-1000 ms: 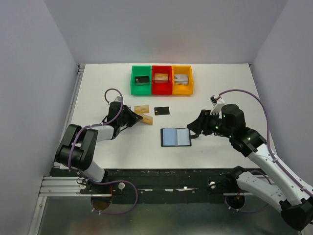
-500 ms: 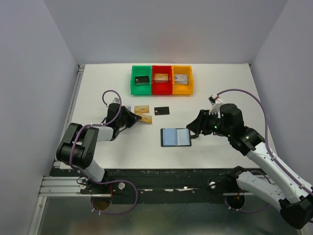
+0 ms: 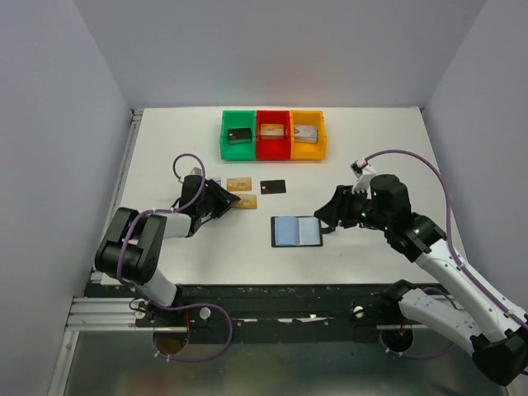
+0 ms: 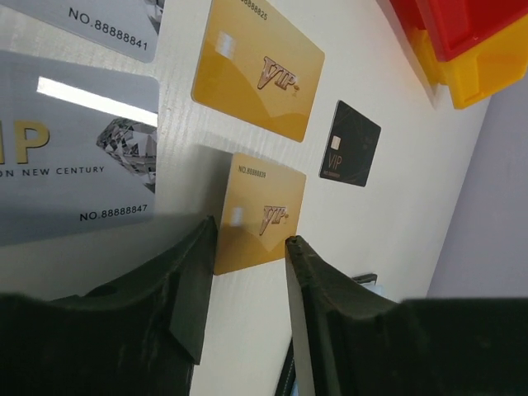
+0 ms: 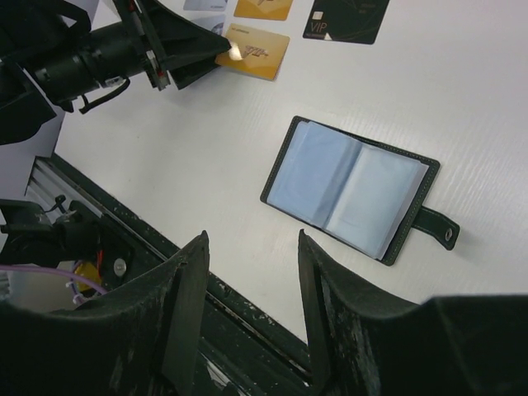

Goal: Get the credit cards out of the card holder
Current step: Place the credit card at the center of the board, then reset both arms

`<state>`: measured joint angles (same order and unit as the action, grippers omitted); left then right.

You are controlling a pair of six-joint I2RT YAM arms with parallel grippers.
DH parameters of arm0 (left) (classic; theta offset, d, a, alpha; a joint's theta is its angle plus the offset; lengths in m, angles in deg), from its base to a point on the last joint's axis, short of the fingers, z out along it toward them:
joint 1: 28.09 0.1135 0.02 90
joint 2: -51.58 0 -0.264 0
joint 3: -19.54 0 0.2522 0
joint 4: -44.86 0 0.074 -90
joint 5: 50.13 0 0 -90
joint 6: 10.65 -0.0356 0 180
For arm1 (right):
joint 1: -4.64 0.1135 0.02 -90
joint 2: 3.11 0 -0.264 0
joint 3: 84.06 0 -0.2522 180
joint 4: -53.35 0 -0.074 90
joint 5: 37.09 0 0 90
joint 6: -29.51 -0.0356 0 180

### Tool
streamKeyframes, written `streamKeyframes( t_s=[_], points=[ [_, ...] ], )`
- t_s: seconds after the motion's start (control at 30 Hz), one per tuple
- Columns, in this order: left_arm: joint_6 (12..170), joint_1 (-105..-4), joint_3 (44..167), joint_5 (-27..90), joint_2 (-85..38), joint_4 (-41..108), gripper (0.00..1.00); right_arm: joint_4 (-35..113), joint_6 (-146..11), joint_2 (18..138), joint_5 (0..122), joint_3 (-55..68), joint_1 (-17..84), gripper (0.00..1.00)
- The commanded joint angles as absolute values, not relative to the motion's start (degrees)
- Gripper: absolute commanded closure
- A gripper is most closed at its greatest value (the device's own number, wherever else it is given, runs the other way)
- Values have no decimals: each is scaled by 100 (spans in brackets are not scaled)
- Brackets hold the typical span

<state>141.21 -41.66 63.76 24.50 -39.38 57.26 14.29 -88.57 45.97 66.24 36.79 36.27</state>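
The card holder [image 3: 296, 231] lies open on the table, its blue-grey lining [image 5: 351, 188] up and its strap out to the right. My left gripper [image 4: 250, 239] is open, and a tan-gold credit card [image 4: 260, 213] lies flat on the table just past its fingertips. Beyond it lie a second tan-gold card [image 4: 257, 68], a black card [image 4: 350, 143] and two silver-grey cards [image 4: 74, 157]. In the top view the same cards [image 3: 246, 201] sit left of and behind the holder. My right gripper [image 5: 252, 235] is open, above the table near the holder's right side [image 3: 327, 216], holding nothing.
Green [image 3: 238, 134], red [image 3: 273, 134] and yellow [image 3: 306, 134] bins stand in a row at the back, each with cards inside. The table's near edge and black frame rail [image 5: 247, 322] run just below my right gripper. Grey walls close in both sides.
My left gripper has opened and let go of the tan-gold card, which now lies on the table. The right arm has barely moved.
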Motion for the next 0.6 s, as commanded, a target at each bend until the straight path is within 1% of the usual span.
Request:
streamKeyframes(
  t_s=[0.0, 0.13, 0.3, 0.37, 0.47, 0.5, 0.53, 0.57],
  points=[
    [13947, -4137, 6433, 2721, -3693, 5203, 47, 1418, -8730, 4602, 6680, 3647, 3636, 45],
    [13745, -4128, 6512, 2853, -3395, 4676, 39, 1418, -8730, 4620, 6645, 3656, 3628, 45],
    [13402, -4128, 6766, 3064, -3061, 3736, 34, 1418, -8721, 4638, 6627, 3700, 3628, 45],
    [13261, -4128, 6863, 3204, -2815, 3306, 30, 1436, -8721, 4611, 6592, 3744, 3628, 45],
    [12972, -4128, 6977, 3599, -2297, 2550, 27, 1419, -8651, 4585, 6540, 3814, 3628, 45],
    [12858, -4128, 7047, 3775, -2095, 2287, 23, 1401, -8642, 4576, 6496, 3840, 3628, 46],
    [12761, -4128, 7144, 3933, -1954, 2006, 21, 1392, -8607, 4568, 6452, 3867, 3628, 45],
    [12708, -4128, 7275, 4230, -1813, 1559, 17, 1357, -8589, 4533, 6382, 3884, 3628, 45]
  ],
)
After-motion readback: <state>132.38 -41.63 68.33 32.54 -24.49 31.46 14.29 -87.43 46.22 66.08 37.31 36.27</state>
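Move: The gold card being laid down has its middle about 4 cm to the left hand's right, level fore and aft, and 2 cm below; its left end is still raised at the fingers. From that hand the other gold card lies some 6 cm ahead and 3 cm right, the black card 5 cm ahead and 14 cm right, the near silver card 2 cm ahead and 7 cm left. From the right hand, the card lies roughly 26 cm left, 9 cm ahead and 18 cm below. The left hand spreads its already parted fingers from under half to about three quarters open, dipping barely half a centimetre as it starts drawing back and left off the gold card's raised left end. It then climbs clear while still backing away, ending about 3 cm left, 3 cm higher and 2 cm back of where it began, and rolls some 15 degrees so that its left side rises. ##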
